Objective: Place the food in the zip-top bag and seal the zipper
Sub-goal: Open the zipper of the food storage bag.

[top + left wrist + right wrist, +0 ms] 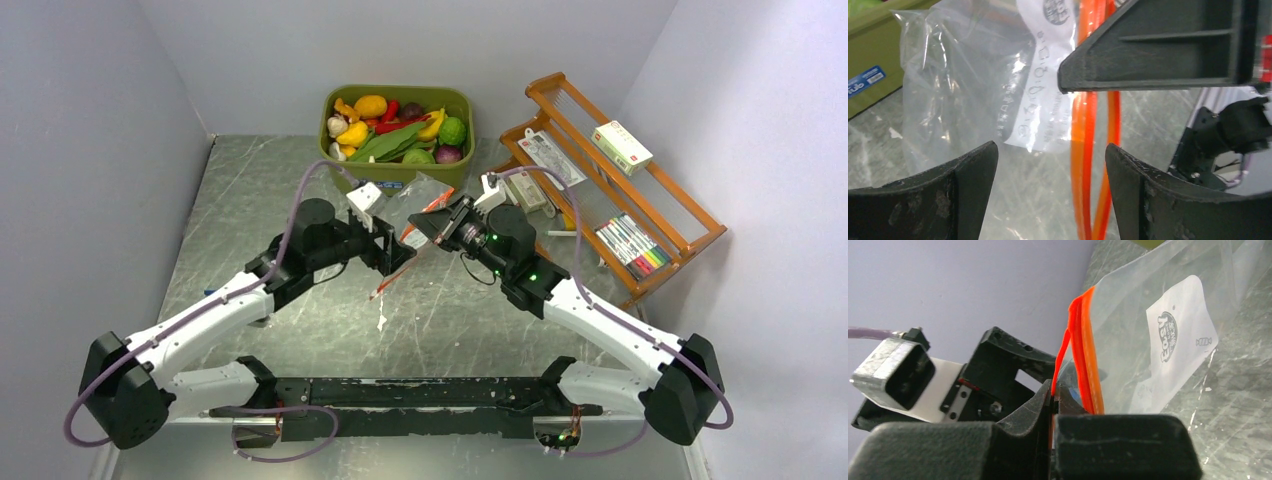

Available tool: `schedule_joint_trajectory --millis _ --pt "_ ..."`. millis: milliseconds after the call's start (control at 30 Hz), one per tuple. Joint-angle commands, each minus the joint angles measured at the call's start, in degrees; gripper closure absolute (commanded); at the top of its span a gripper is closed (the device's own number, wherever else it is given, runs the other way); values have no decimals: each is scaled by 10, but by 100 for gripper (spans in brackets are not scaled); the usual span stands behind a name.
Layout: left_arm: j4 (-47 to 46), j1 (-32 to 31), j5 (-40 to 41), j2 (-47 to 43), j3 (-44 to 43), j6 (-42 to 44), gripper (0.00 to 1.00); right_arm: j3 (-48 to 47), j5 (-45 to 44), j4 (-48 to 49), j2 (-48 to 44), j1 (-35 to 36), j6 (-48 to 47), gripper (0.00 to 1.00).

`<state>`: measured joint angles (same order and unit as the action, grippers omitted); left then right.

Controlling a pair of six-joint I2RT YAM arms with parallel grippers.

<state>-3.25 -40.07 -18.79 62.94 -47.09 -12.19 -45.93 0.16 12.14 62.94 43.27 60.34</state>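
Note:
The clear zip-top bag (425,195) hangs above the table in front of the tub, between the two grippers. My right gripper (1054,390) is shut on one lip of its red-orange zipper (1083,350); the other lip stands a little apart. My left gripper (1050,147) is open. The zipper (1083,150) runs between its fingers, close to the right one, and I cannot tell if it touches. The bag (948,90) looks empty apart from its white label. The food (395,130) lies in the olive-green tub (400,92): toy fruits and vegetables, among them a red chili and green leaves.
A wooden rack (620,190) with packets, a box and markers stands at the right. Grey walls close in the left, back and right sides. The right gripper's finger (1158,50) reaches across the top of the left wrist view.

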Motion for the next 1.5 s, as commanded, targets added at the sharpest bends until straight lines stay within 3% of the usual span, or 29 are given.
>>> schedule_joint_trajectory --millis 0,267,500,567,733,867,933,1467 --pt "-3 -30 117 20 -26 60 25 -6 -18 27 4 12 15 100" --pt "11 -73 234 29 -28 103 53 -5 -11 10 9 14 -3 100" --pt "-4 -95 279 12 -8 124 92 -4 -13 -3 9 14 -18 100" --pt "-8 -96 291 6 0 119 93 -9 -10 -13 13 14 -21 100" --pt "-9 -96 334 -9 17 93 93 -29 -39 -94 4 16 2 67" --pt "-25 -96 356 -23 40 86 93 -59 -72 -210 -1 17 65 47" --pt "-31 -96 368 -25 45 85 93 -64 -65 -227 0 18 77 42" --pt "-32 -96 382 -14 44 67 93 -81 -84 -235 25 42 128 44"
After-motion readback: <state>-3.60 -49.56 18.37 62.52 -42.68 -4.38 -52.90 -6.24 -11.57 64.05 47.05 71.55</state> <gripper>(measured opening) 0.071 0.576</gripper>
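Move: Between the left hand's open fingers runs the orange zipper; the stretch to be pinched is some 2 cm ahead, 1 cm right and 2 cm below. The right gripper, shut on the zipper, is about 5 cm ahead of the left hand, 1 cm right and 4 cm higher; from it that same stretch lies roughly 3 cm back, 6 cm below and in line sideways. The green tub stands around 30 cm ahead of the left hand, 2 cm left and 17 cm lower. Dipping about 2 cm forward and down, the left hand closes on one orange lip of the zipper, then draws it some 4 cm left and slightly down, turning about 25 degrees counter-clockwise overall. The right hand holds nearly still until that pinch is made, then opens to a bit over half, lets go and sinks about 4 cm, its fingers tipping down some 20 degrees. ##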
